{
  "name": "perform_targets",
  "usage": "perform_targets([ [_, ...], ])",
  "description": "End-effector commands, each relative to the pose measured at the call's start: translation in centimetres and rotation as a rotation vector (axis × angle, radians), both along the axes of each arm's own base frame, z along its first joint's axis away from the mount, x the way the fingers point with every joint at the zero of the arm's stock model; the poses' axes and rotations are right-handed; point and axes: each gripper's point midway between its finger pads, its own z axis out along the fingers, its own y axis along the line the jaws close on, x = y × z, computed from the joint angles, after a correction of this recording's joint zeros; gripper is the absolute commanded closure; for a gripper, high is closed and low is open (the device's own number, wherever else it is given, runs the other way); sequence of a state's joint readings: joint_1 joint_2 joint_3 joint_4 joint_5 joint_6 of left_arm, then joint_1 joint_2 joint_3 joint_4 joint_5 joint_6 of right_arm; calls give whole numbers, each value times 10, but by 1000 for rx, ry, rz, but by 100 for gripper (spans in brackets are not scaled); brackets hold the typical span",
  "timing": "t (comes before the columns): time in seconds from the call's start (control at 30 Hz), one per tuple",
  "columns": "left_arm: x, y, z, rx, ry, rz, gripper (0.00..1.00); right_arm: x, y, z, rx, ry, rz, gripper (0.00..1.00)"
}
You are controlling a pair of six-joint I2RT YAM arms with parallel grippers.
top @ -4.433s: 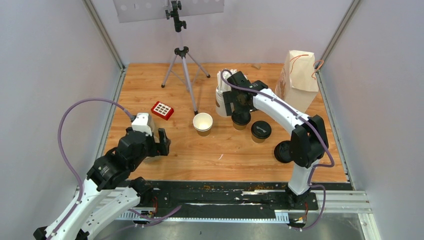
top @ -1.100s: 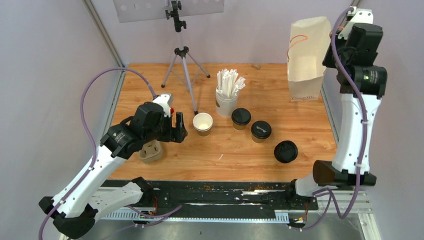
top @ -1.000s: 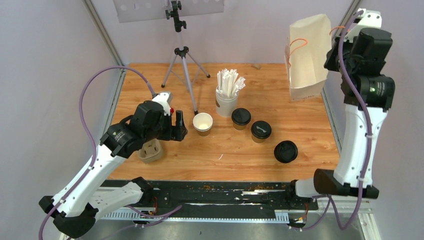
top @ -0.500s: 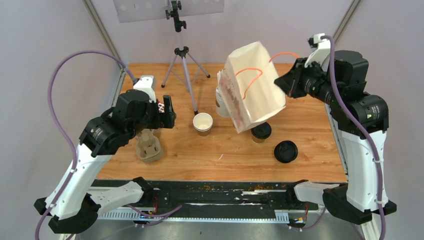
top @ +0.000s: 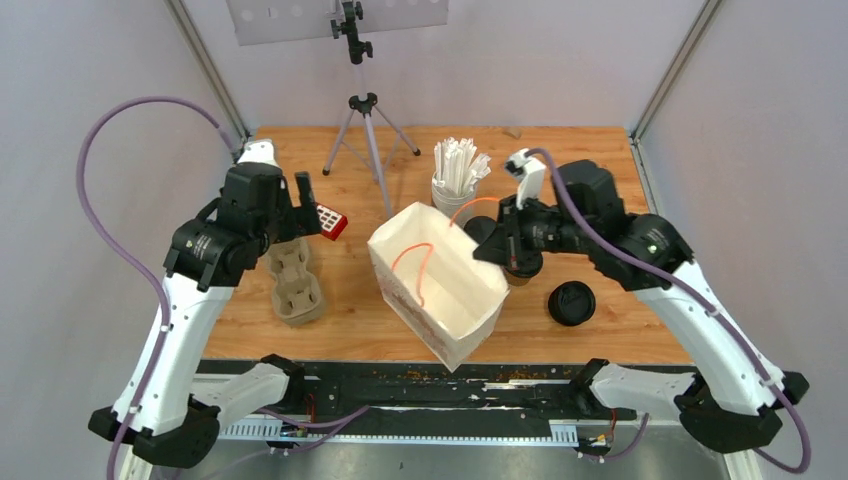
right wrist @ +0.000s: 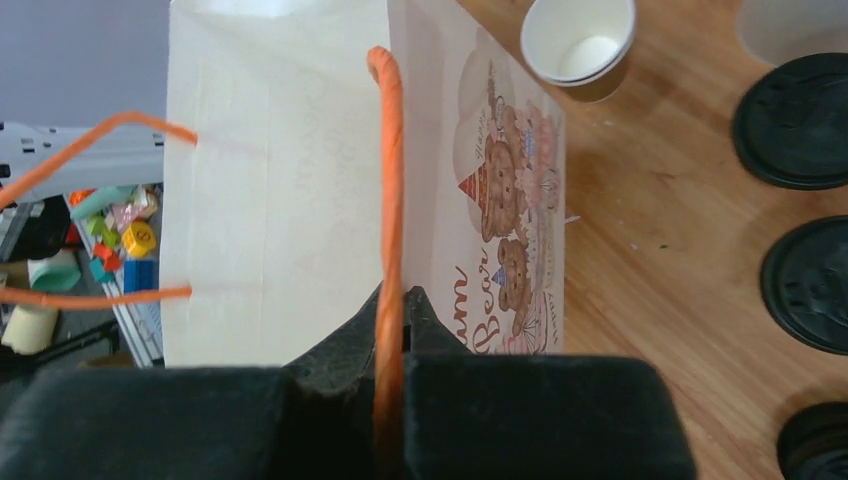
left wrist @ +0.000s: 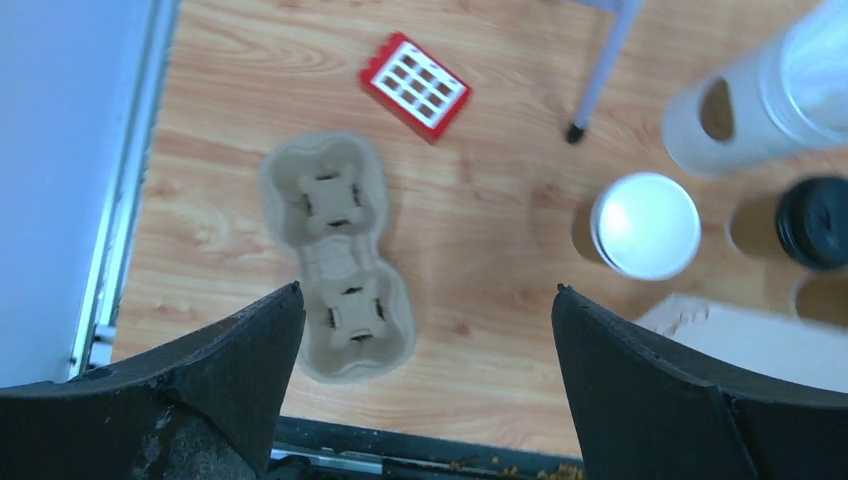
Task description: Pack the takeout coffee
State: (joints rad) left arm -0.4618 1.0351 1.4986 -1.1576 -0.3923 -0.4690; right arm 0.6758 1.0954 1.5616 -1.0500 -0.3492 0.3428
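Observation:
My right gripper (top: 487,246) is shut on one orange handle (right wrist: 388,190) of a white paper bag (top: 440,285), which hangs tilted and open-mouthed over the middle of the table. Two brown cups with black lids (right wrist: 795,120) (right wrist: 808,285) stand just right of the bag; from above, my right arm covers most of one (top: 518,277). An open white-lined cup (left wrist: 645,225) sits behind the bag, hidden from above. My left gripper (left wrist: 428,292) hangs open and empty above the left side, over a tan two-cup carrier (left wrist: 335,255).
A white cup of wrapped straws (top: 455,180) stands behind the bag. A pile of black lids (top: 571,302) lies at the front right. A red block (top: 331,221) lies near the carrier (top: 295,283). A tripod (top: 365,120) stands at the back.
The right arm swung the bag up from the back right and over the table's middle. The left arm drew back to the left and its jaws stayed open.

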Motion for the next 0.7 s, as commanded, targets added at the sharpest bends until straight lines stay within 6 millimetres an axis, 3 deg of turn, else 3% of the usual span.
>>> perform_targets([
  [0.0,14,29,3,-39,-29,137,1,1,44,7,44,-30,52,100],
  [0.27,10,45,-29,-262,-8,339,0,6,78,-9,-48,-121,148,100],
  [0.5,12,64,-44,-110,39,335,0,20,93,-32,-86,-105,142,100],
  [0.67,0,66,-75,-30,118,269,4,26,96,-46,-109,-81,124,100],
])
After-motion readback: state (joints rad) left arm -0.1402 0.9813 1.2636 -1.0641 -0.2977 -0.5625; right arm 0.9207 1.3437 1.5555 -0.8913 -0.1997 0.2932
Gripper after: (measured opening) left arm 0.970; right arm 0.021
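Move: The left hand, empty and open, has the cardboard cup tray about 7 cm to its left, 4 cm ahead and 30 cm below; the red block stands some 14 cm beyond the tray and 7 cm to its right. The right hand's bag is going to bare table roughly 20 cm left, 5 cm ahead and 35 cm down. Open white cups stand about 15 cm left and 13 cm ahead of that hand, the nearest capped cup 15 cm straight ahead. Leftward and down, the right hand carries the open paper bag about 9 cm across and 5 cm lower, its shut fingers still pinching the upper edge, easing slightly forward at the end as it slows. Meanwhile the left hand, fingers wide open, swings left and sinks towards the cup tray, turning about 20 degrees counter-clockwise, touching nothing. ##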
